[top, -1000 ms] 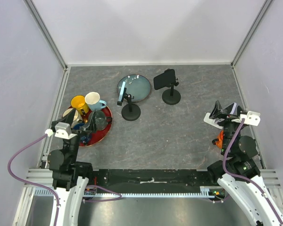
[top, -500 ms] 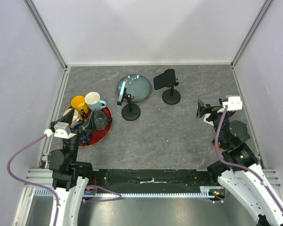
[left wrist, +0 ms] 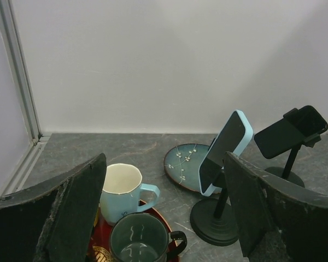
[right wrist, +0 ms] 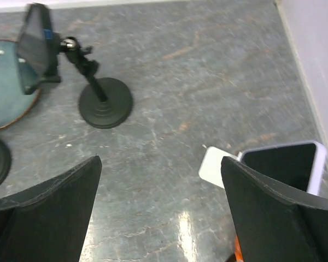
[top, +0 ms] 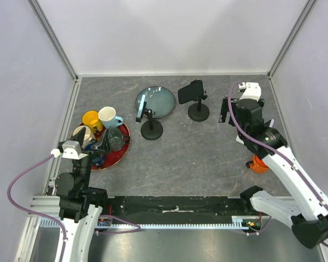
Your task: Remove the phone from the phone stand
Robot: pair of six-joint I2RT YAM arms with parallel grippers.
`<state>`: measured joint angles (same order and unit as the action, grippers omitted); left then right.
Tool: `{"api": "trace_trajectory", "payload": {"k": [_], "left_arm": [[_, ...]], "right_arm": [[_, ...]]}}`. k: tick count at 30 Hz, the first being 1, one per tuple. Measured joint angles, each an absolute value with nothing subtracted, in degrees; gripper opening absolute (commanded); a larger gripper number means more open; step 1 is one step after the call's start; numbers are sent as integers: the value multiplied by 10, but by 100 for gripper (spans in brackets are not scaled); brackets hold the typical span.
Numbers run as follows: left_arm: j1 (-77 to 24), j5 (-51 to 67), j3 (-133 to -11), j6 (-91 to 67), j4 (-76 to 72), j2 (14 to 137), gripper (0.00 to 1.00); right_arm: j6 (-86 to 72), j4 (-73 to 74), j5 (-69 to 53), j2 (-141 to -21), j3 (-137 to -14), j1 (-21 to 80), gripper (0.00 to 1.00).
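Note:
Two black phone stands are set up at the back middle of the table. The left stand (top: 152, 130) holds a light-blue-cased phone (top: 140, 107), tilted, also seen in the left wrist view as the phone (left wrist: 224, 150). The right stand (top: 198, 112) carries a black phone (top: 190, 91), which the right wrist view shows as a dark phone (right wrist: 35, 46) above its round base (right wrist: 105, 102). My right gripper (top: 226, 111) hangs open just right of that stand, empty (right wrist: 161, 164). Over the red tray, my left gripper (top: 98, 148) is open and empty (left wrist: 164, 164).
A red tray (top: 120, 155) at the left holds several mugs, including a pale blue one (left wrist: 120, 191) and a dark one (left wrist: 139, 240). A teal plate (top: 158, 101) lies behind the left stand. A lavender-cased phone (right wrist: 281, 164) and an orange object (top: 257, 164) sit at the right.
My right arm has swung from the near right side toward the back, bringing its open gripper up beside the black phone's stand. The left arm has stayed put.

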<state>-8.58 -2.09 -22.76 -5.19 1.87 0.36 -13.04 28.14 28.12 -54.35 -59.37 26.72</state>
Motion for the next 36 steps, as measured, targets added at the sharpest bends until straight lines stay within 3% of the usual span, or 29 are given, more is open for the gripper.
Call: {"api": "trace_trajectory", "payload": {"k": [3,12,17,22,31,36], "left_arm": [[-94,-27,-232,-52,27,4,93],[-112,-34,-241,-52,44,3,93],[-139,-41,-245,-52,49,3,93],[-161,-44,-248,-52,59,3,93],[-170,-46,-252,-51,72,3,93],[-173,-48,-252,-50,72,3,92]], "right_arm": [[-169,349,321,-588,-641,250,98],[-229,459,352,-620,-681,62,95],[-255,474,312,-656,-681,-15,83],[-268,473,248,-696,-679,-63,81],[-277,454,157,-721,-643,-104,67],[-276,445,150,-719,-623,-104,54]]}}
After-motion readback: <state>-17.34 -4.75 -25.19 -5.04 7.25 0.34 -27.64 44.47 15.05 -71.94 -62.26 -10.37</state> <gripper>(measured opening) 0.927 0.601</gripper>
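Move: The lilac phone on the white stand lies level ahead-wise with the right hand, about 15 cm to its right and 16 cm below. The orange mug stands around 9 cm back and 18 cm right of that hand; the black phone stand some 11 cm ahead and 12 cm left of it, both lower too. From the left hand the lilac phone is roughly 9 cm ahead, 57 cm to the right and 19 cm down. Rightward first, then down: the right hand swings about 16 cm right, nearly level and fast, then sinks onto the lilac phone, some 12 cm lower in all. Its wrist tips downward by roughly 30 degrees, turns clockwise about as much and rolls a little, while the fingers draw partway together, one either side of the phone's upper part. The left hand drifts about 2 cm right, open. ##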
